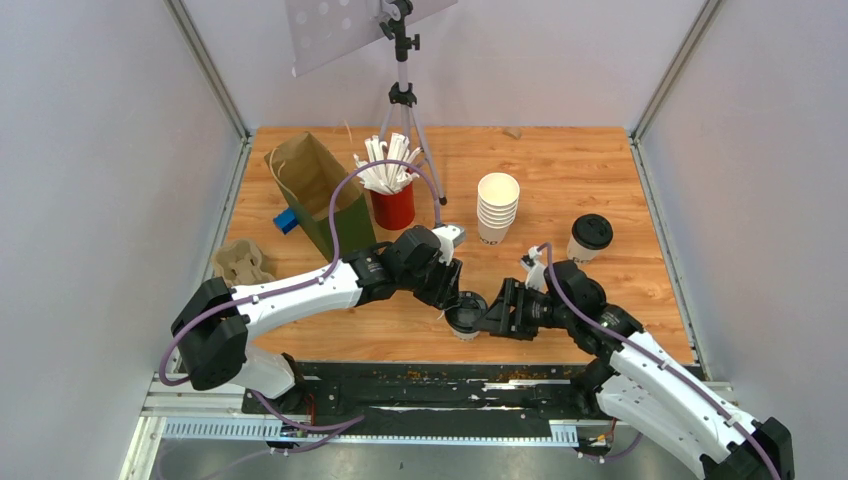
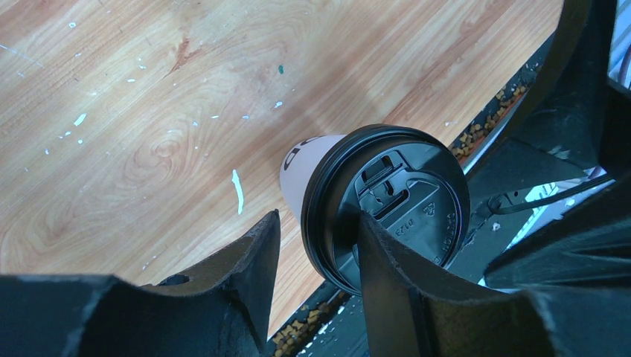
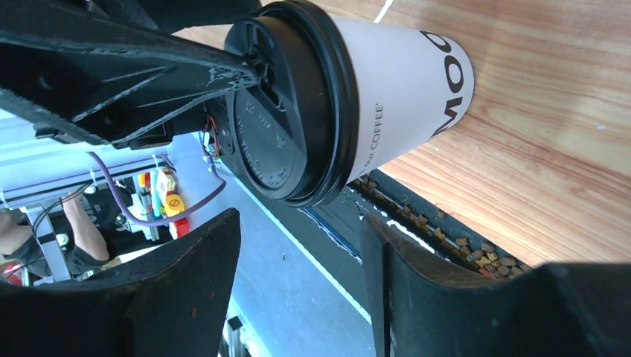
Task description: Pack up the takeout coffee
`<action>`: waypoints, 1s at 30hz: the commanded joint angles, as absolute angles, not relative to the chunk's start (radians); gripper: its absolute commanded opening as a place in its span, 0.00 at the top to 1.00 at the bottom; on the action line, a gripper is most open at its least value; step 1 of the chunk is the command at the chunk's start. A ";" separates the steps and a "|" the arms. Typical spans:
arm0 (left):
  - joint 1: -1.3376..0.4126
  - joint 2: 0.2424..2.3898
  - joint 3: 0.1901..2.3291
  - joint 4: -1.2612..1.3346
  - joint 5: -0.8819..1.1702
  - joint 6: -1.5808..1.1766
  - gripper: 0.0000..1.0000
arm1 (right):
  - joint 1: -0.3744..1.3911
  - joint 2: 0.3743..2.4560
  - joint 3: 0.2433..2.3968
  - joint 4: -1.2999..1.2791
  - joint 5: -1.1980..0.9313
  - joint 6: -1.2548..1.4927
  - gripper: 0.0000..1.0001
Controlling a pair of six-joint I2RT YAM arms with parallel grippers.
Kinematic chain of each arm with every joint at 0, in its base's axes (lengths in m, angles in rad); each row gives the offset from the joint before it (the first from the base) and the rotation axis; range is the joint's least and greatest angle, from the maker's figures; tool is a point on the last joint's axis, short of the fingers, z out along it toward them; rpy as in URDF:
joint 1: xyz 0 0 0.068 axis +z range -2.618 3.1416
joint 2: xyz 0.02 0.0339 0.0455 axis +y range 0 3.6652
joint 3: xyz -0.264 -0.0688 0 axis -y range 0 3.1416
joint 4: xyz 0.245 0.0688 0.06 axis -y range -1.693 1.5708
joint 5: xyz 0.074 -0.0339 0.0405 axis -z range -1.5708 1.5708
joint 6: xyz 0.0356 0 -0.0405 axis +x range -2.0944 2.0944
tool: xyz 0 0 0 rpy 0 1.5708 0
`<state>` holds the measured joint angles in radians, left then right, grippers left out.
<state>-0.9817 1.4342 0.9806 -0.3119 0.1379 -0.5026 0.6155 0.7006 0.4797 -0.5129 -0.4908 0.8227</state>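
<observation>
The takeout coffee (image 1: 466,320) is a white paper cup with a black lid, near the table's front edge between both arms. My left gripper (image 2: 318,214) is part open around its rim: one finger (image 2: 387,260) lies on the lid (image 2: 417,201), the other finger (image 2: 249,256) is by the cup's outer wall (image 2: 301,160). In the top view the left gripper (image 1: 452,300) reaches it from the left. My right gripper (image 3: 301,216) stands open with nothing between its fingers, the cup (image 3: 402,89) just beyond its tips. I cannot tell whether the cup's base rests on the wood.
A second lidded cup (image 1: 590,237) stands at the right. Behind are a stack of lidless white cups (image 1: 497,207), a red cup of straws (image 1: 392,200), an open brown paper bag (image 1: 315,190), a cardboard cup carrier (image 1: 243,262) and a tripod (image 1: 402,95).
</observation>
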 commanded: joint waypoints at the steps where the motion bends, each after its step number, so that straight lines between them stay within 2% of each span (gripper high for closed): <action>1: -0.990 1.452 0.956 -0.399 0.135 -0.496 0.50 | 0.629 0.703 0.431 -0.366 -0.486 0.910 0.41; 16: -0.992 1.471 0.966 -0.408 0.132 -0.485 0.50 | 0.629 0.726 0.398 -0.306 -0.456 0.945 0.44; 30: -0.992 1.479 0.965 -0.422 0.120 -0.473 0.50 | 0.629 0.719 0.335 -0.276 -0.423 0.961 0.68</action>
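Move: Just beyond the right hand lies the black lid on the near cup, about 5 cm ahead, 4 cm to the left and 2 cm below. From the left hand, one finger of which rests on that lid, it is roughly 3 cm back, 3 cm to the right and 1 cm below. The finished lidded cup stands some 24 cm ahead and 23 cm right of the right hand; the cup stack is 30 cm ahead and 2 cm right, both lower than the hand. Dipping first, about 1.5 cm, the right hand eases forward and a little left, about 2.5 cm in all, onto the lid's near-right edge. It turns slightly clockwise and narrows its fingers from just over half open to about a third, one over the lid's top and the other under the rim, so the rim is pinched. The left hand stays in place, its fingertip still on the lid by the sip hole. ##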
